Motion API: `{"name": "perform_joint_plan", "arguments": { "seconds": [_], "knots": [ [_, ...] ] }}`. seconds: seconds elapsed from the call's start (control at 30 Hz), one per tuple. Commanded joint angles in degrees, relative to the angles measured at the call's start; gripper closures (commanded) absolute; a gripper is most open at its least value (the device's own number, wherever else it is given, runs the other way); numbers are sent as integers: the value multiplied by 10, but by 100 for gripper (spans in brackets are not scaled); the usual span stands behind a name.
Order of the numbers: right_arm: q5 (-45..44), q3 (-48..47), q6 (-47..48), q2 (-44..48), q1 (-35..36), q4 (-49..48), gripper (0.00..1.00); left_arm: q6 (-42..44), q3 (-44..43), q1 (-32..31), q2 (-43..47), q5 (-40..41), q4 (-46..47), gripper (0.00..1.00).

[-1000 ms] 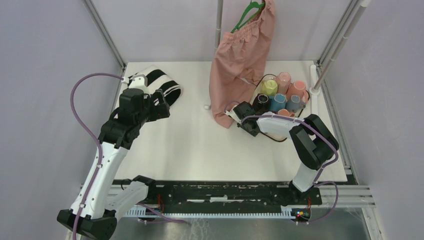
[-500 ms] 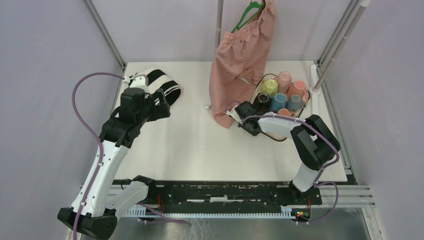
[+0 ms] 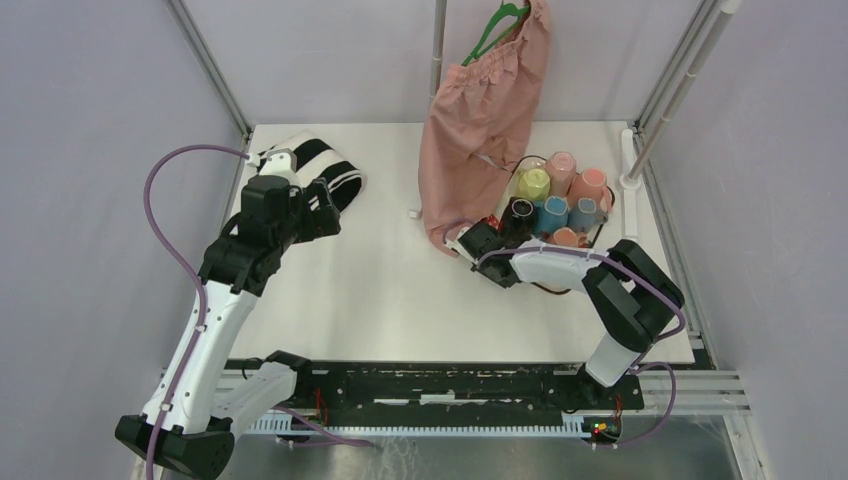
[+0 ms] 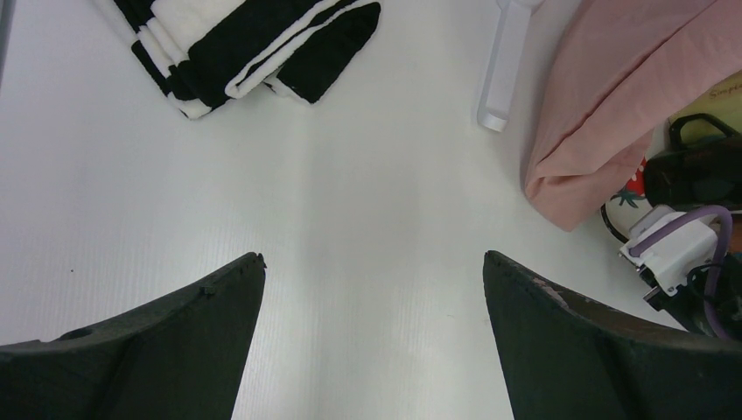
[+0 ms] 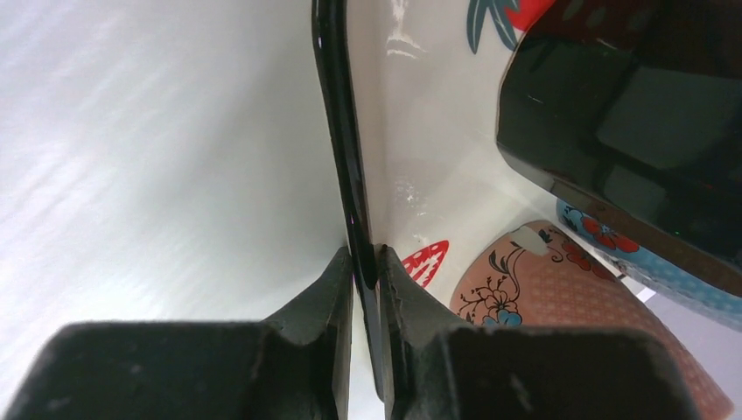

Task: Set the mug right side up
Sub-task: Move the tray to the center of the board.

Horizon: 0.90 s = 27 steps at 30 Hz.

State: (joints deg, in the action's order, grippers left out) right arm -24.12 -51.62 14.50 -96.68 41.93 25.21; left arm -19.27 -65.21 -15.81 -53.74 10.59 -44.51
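Several mugs stand packed on a white strawberry-print tray (image 3: 600, 215) with a thin black rim at the right back of the table: a yellow-green mug (image 3: 534, 184), pink ones (image 3: 562, 166), blue ones (image 3: 553, 213) and a black mug (image 3: 521, 209). Most show flat tops like upturned bases. My right gripper (image 3: 481, 240) is shut on the tray's left rim (image 5: 337, 131), one finger on each side. Beside it in the right wrist view are the black mug (image 5: 630, 131) and an orange flowered mug (image 5: 560, 302). My left gripper (image 3: 325, 215) hovers open over bare table (image 4: 372, 255).
Pink shorts (image 3: 480, 120) hang on a green hanger from a pole and drape onto the table right beside the tray. A folded black-and-white striped cloth (image 3: 315, 170) lies at the back left. A white post foot (image 4: 506, 61) stands near the shorts.
My right gripper closed on the tray rim, and the tray with its mugs shifted a little left and toward the front. The left arm stayed still.
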Motion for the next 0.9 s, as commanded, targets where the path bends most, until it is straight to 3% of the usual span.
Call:
{"name": "perform_joint_plan", "arguments": {
  "seconds": [0.0, 0.53, 0.87],
  "knots": [
    [102, 6, -83, 14, 51, 72, 100, 13, -11, 3, 4, 8, 1, 0],
    [210, -75, -254, -13, 173, 25, 100, 12, -19, 3, 16, 10, -14, 1],
    [167, -241, -268, -137, 204, 34, 99, 15, -32, 3, 20, 23, -29, 1]
  ]
}}
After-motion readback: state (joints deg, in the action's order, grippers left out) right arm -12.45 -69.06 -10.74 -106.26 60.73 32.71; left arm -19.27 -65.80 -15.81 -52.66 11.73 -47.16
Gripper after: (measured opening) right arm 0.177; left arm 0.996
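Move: My right hand holds the tray's near-left rim just above the board. The board's middle, where the tray is going, lies about 17 cm to my left and some 7 cm ahead. The tray's middle is roughly 10 cm ahead and 8 to the right, with the black mug about 10 ahead and 2 right, and the pink trousers' hem about 6 ahead and 13 left. From my left hand the tray's middle is some 48 cm right, 11 ahead, 26 below. Still pinching the rim, my right hand drags the tray over the board towards its middle. I pull back and left in equal parts at first, then bend the path almost purely left, ending about 17 cm left and 7 cm back. On the way my wrist rolls some 20 degrees, its left side rising, while the fingers keep their grip. ##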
